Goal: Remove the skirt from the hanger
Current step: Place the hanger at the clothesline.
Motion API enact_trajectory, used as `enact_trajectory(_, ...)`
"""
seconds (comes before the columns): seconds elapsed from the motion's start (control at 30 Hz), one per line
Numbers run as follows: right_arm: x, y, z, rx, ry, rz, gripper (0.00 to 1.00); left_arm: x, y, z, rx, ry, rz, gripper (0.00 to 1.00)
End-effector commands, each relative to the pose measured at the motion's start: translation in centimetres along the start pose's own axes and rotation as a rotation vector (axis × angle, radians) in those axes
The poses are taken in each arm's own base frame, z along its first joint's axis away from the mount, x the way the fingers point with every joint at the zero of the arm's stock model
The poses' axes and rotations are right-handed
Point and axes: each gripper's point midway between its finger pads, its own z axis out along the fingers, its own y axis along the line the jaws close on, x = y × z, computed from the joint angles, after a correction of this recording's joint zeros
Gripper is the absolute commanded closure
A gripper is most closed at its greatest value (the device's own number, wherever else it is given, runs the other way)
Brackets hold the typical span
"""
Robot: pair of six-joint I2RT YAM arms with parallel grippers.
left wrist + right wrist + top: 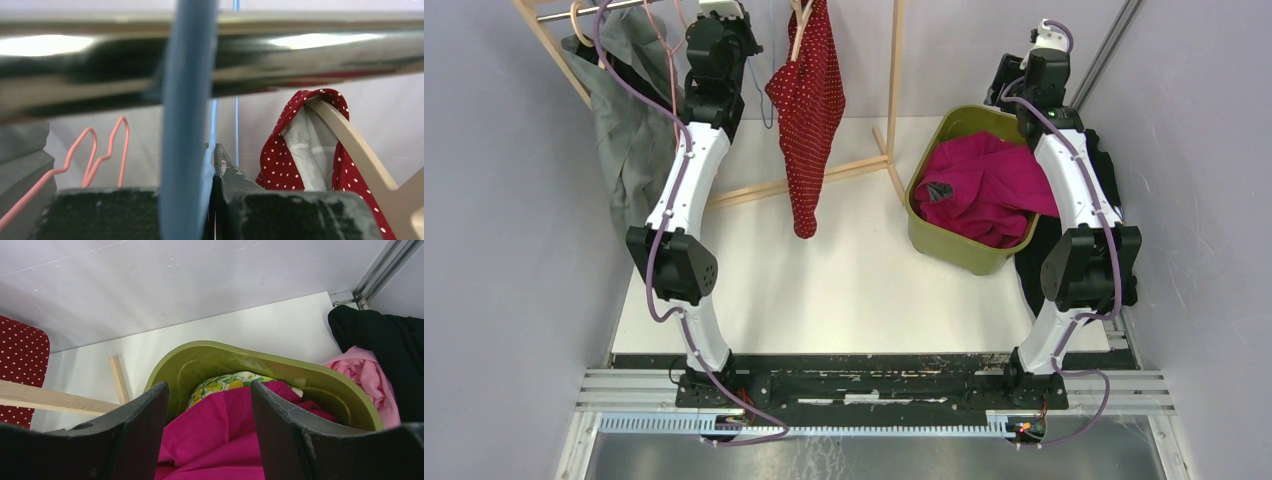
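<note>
A magenta skirt lies bunched in the green bin, off any hanger. My right gripper hangs open just above it; in the right wrist view the magenta cloth shows between the spread fingers without touching them. High at the metal rail, my left gripper is shut on a thin blue hanger. The jaws pinch its wire. That hanger hangs bare.
A red polka-dot garment hangs on a wooden hanger to the right of the blue one. A grey garment and a pink wire hanger hang at the left. The wooden rack frame crosses the table. Black clothing lies beside the bin.
</note>
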Motion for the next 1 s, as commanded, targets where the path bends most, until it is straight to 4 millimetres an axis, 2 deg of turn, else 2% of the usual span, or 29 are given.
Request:
enact_trajectory(0.0, -3.1, 0.4, -0.9, -0.029, -0.086, 0.029, 0.33, -0.2, 1.4, -0.3, -0.074, 0.009, -0.052, 0.97)
enact_trajectory(0.23, -2.9, 0.4, -0.9, -0.033, -0.081, 0.042, 0.34, 2.7, 3.0, -1.0, -0.157, 0.111, -0.028, 0.97)
enact_trajectory(0.4, -2.6, 0.4, -1.0, -0.036, -0.075, 0.044, 0.34, 6.0, 4.4, -2.7, -0.216, 0.216, 0.012, 0.97)
enact_trajectory(0.6, -2.6, 0.6, -1.0, -0.048, -0.073, 0.059, 0.34, 7.1, 5.5, -4.0, -0.258, 0.28, 0.059, 0.96)
enact_trajectory(0.73, -2.7, 0.6, -1.2, -0.05, -0.077, 0.065, 0.34, 7.3, 5.7, -4.4, -0.265, 0.306, 0.081, 0.85)
enact_trajectory(0.87, -2.8, 0.7, -1.5, -0.051, -0.081, 0.064, 0.34, 7.2, 5.7, -4.7, -0.257, 0.312, 0.095, 0.64)
enact_trajectory(0.97, -3.0, 0.7, -1.7, -0.052, -0.086, 0.064, 0.34, 6.3, 5.4, -4.7, -0.241, 0.293, 0.093, 0.59)
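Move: The clothesline rail crosses about 5 cm above the left hand and some 7 cm back of it, straight in line sideways; this hand already holds the blue hanger under it. The pink hangers hang about 9 cm to the hand's left, 3 cm back and 5 cm down; the red dotted dress is some 11 cm to its right, 3 cm back, 17 cm down. From the idle right hand the rail section lies roughly 50 cm left, 4 cm back and 20 cm up. The blue hanger, still pinched at first, is carried left beneath the rail towards the pink hangers while the left wrist turns some 10 degrees counter-clockwise and the hand eases back 2–3 cm. Then the fingers open and let go of it, and the hand dips quickly, about 5 cm down in all, tipping its fingers downward. ##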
